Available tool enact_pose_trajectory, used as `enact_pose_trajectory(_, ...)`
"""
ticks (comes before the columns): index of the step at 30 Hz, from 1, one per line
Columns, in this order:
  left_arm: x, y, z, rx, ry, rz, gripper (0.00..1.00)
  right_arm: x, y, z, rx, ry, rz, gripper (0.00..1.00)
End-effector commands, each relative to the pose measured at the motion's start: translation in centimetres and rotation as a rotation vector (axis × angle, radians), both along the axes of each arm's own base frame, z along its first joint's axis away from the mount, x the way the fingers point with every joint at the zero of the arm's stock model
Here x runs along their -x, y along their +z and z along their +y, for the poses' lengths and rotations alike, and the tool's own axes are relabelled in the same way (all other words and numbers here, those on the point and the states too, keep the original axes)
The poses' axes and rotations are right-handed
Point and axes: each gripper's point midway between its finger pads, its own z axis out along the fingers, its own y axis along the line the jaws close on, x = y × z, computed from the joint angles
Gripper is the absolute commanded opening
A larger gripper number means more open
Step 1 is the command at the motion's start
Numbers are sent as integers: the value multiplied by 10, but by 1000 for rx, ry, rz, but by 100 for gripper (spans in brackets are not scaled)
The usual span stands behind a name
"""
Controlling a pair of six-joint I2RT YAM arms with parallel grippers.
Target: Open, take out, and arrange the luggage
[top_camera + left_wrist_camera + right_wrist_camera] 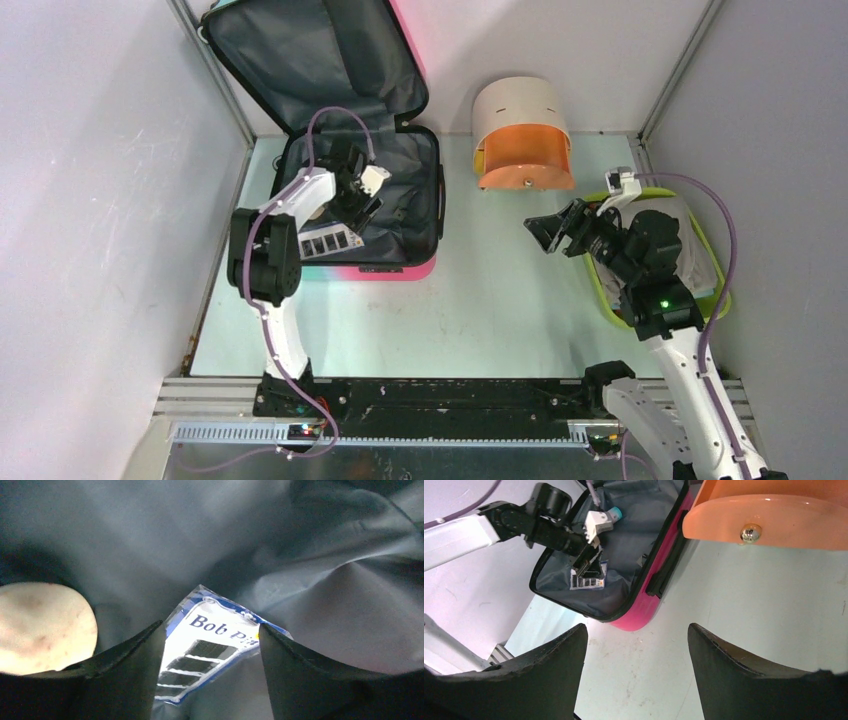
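Observation:
The luggage [400,215] lies open at the back left, its lid [300,60] propped against the wall and its pink shell [644,616] facing the table. My left gripper [355,195] reaches down into the grey-lined base. A blue-and-white packet [210,642] printed "Bob Pin" lies on the lining there. The jaws stand apart on either side of the packet, and I see no squeeze on it. A pale round object [45,627] rests beside the left finger. My right gripper [550,230] hovers open and empty over the bare table [734,610].
A beige cylinder with an orange face [522,140] stands at the back centre, close to the suitcase's right side. A lime-green tray [712,262] holding pale cloth sits under the right arm. Grey walls close in on both sides.

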Motion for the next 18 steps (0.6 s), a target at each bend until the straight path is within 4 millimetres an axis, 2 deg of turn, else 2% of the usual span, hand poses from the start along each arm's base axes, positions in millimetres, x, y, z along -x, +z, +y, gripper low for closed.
enact_pose_trajectory(1,-10,4,2,-14,-37,2,72,4,21,1,-18,12,-76,75)
enact_pose_trajectory(4,-11,7,0,7,-34,8,55,6,22,-1,-16,1,-73,75)
enact_pose_trajectory(5,-11,11,-1,12,-30,1,43,7,23,-1,-21,0,-72,75)
enact_pose_trajectory(6,-12,15,0,12,-25,-6,35,7,23,-1,-25,-2,-68,75)
enact_pose_trajectory(7,-13,22,0,14,-16,-22,20,8,23,-1,-27,-2,-65,75)
enact_pose_trajectory(8,-13,27,1,10,-8,-32,9,8,23,-1,-31,-3,-60,75)
enact_pose_trajectory(9,-12,35,1,13,0,-44,2,9,22,0,-33,4,-56,75)
enact_pose_trajectory(12,-9,55,-3,47,0,-74,0,13,24,5,-63,25,-44,74)
enact_pose_trajectory(15,-7,85,-5,83,31,-149,0,16,30,9,-95,40,-45,74)
enact_pose_trajectory(18,-4,100,-7,112,42,-211,0,16,28,11,-97,41,-31,73)
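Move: The Bob Pin pack lies flat in the open suitcase right under the left gripper, which is over its header end; the pack's middle is about 5 cm to the left, 2 cm back and 2 cm below. The round sponge lies roughly 6 cm ahead and 8 cm to the left of the hand, the blue-capped bottle some 13 cm ahead and 7 cm left. From the right hand the pack is about 44 cm left, 13 cm ahead and 26 cm lower. Dip the left gripper barely 1 cm more onto the header end of the Bob Pin pack and shut the wide-open fingers completely, pointing almost straight down. Then lift straight up about 5 cm from the lowest point, fingers kept shut, away from the pack, with the wrist hardly turning. ##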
